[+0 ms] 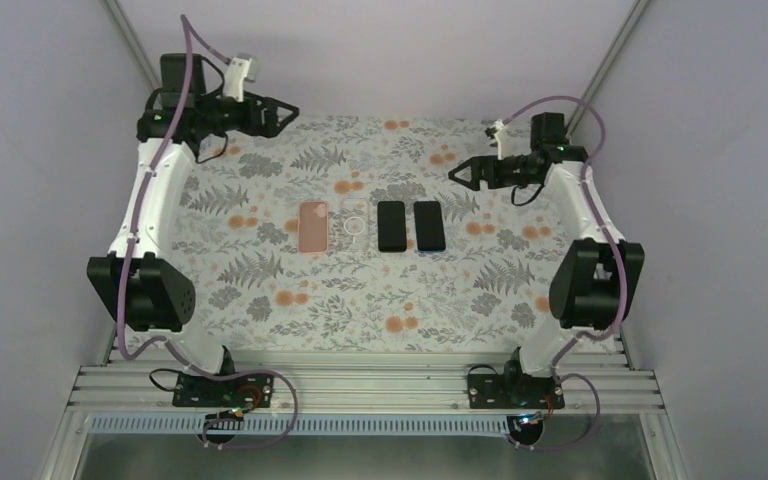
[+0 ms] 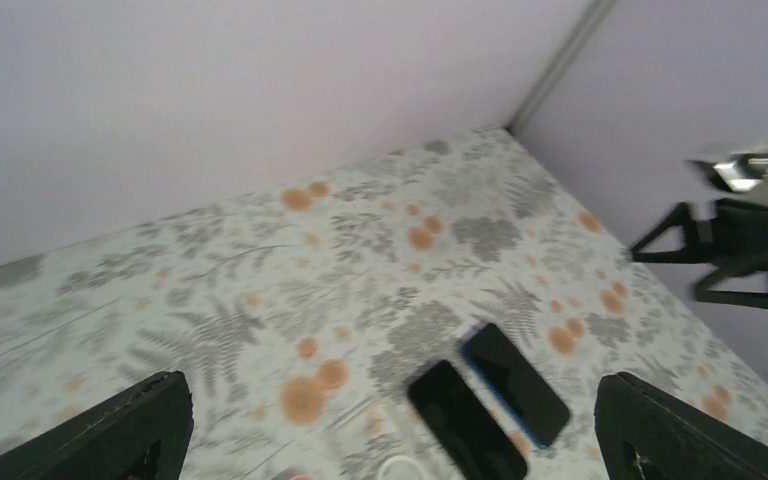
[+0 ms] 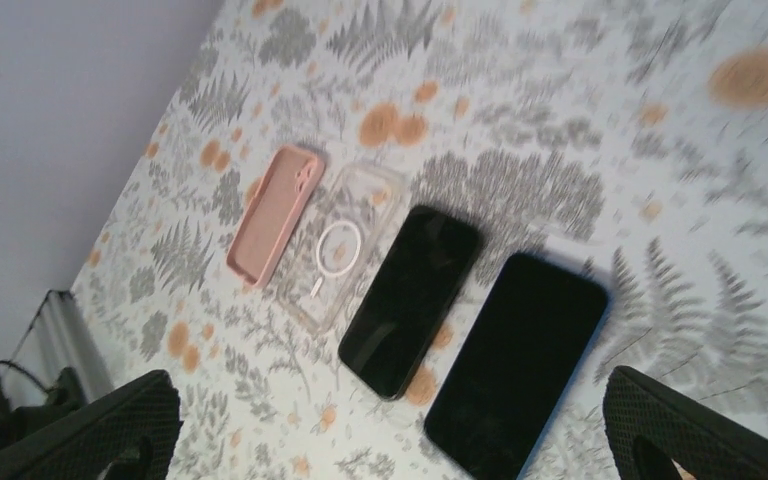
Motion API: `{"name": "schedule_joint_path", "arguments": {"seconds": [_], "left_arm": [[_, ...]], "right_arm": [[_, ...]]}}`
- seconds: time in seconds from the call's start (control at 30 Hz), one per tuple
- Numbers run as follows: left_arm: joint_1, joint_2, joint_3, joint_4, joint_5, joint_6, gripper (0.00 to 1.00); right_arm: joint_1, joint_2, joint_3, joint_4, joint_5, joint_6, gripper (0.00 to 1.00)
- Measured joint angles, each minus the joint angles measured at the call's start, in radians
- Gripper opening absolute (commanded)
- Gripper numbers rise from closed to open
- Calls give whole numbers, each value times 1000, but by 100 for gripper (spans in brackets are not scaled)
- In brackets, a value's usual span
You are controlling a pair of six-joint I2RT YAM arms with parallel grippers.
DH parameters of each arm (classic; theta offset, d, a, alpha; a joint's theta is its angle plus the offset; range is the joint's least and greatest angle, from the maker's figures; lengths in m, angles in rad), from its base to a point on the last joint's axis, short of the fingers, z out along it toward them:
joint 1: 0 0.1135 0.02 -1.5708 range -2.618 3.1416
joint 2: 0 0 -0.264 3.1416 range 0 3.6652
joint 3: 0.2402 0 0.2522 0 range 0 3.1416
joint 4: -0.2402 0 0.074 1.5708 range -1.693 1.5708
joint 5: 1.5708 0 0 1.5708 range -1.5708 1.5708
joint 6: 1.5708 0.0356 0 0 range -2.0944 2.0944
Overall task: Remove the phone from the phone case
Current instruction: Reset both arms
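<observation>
A black phone in a blue case (image 1: 429,226) lies screen up at the middle of the table, right of a bare black phone (image 1: 391,227). Both show in the right wrist view, the cased phone (image 3: 515,365) and the bare phone (image 3: 412,300), and in the left wrist view, cased (image 2: 515,383) and bare (image 2: 465,420). My left gripper (image 1: 290,113) is open and empty, raised at the far left (image 2: 392,390). My right gripper (image 1: 460,172) is open and empty, raised behind and right of the phones (image 3: 392,385).
A pink case (image 1: 312,227) and a clear case with a white ring (image 1: 356,228) lie left of the phones, also in the right wrist view, pink (image 3: 275,213) and clear (image 3: 345,245). The flowered tablecloth (image 1: 260,290) covers the table. Grey walls stand on three sides.
</observation>
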Motion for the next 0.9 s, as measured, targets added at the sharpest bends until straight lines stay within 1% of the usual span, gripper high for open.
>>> {"name": "schedule_joint_path", "arguments": {"seconds": [0.1,0.23,0.33,0.47,0.53,0.73,0.9], "left_arm": [[67,26,41,-53,-20,28,100],[151,30,20,-83,-31,62,100],[203,6,-80,-56,-42,89,100],[259,-19,-252,-10,-82,123,100],[278,-24,-314,13,-98,135,100],[300,-90,-490,114,-127,161,100],[301,-140,-576,176,-138,168,100]], "right_arm": [[-21,-87,-35,57,13,3,99],[-58,-186,-98,128,32,3,99],[-102,-231,-163,182,41,3,99],[-182,-240,-262,248,41,2,99],[-225,-238,-309,260,42,0,99],[-309,-225,-381,305,37,-15,99],[-321,-225,-436,352,36,-24,99]]}}
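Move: The blue-edged phone lies about 5 cm left of the right hand, 2 cm back and some 19 cm below; the black phone is about 15 cm left of that hand and the clear case 25 cm left, both 2 cm back at table height. From the left hand the blue-edged phone is about 31 cm right, 5 cm back and 35 cm below; the pink case lies almost underneath, 1 cm right and 5 cm back. Bring both empty grippers out to their own sides, fingers kept wide open and touching nothing. Swing the left one some 14 cm left, sinking about 16 cm, mostly later on, while its fingers turn roughly 20 degrees counter-clockwise. Lift the right a little first, then carry it right, away from the blue-edged phone, and lower it, turning clockwise and tipping slightly up. ##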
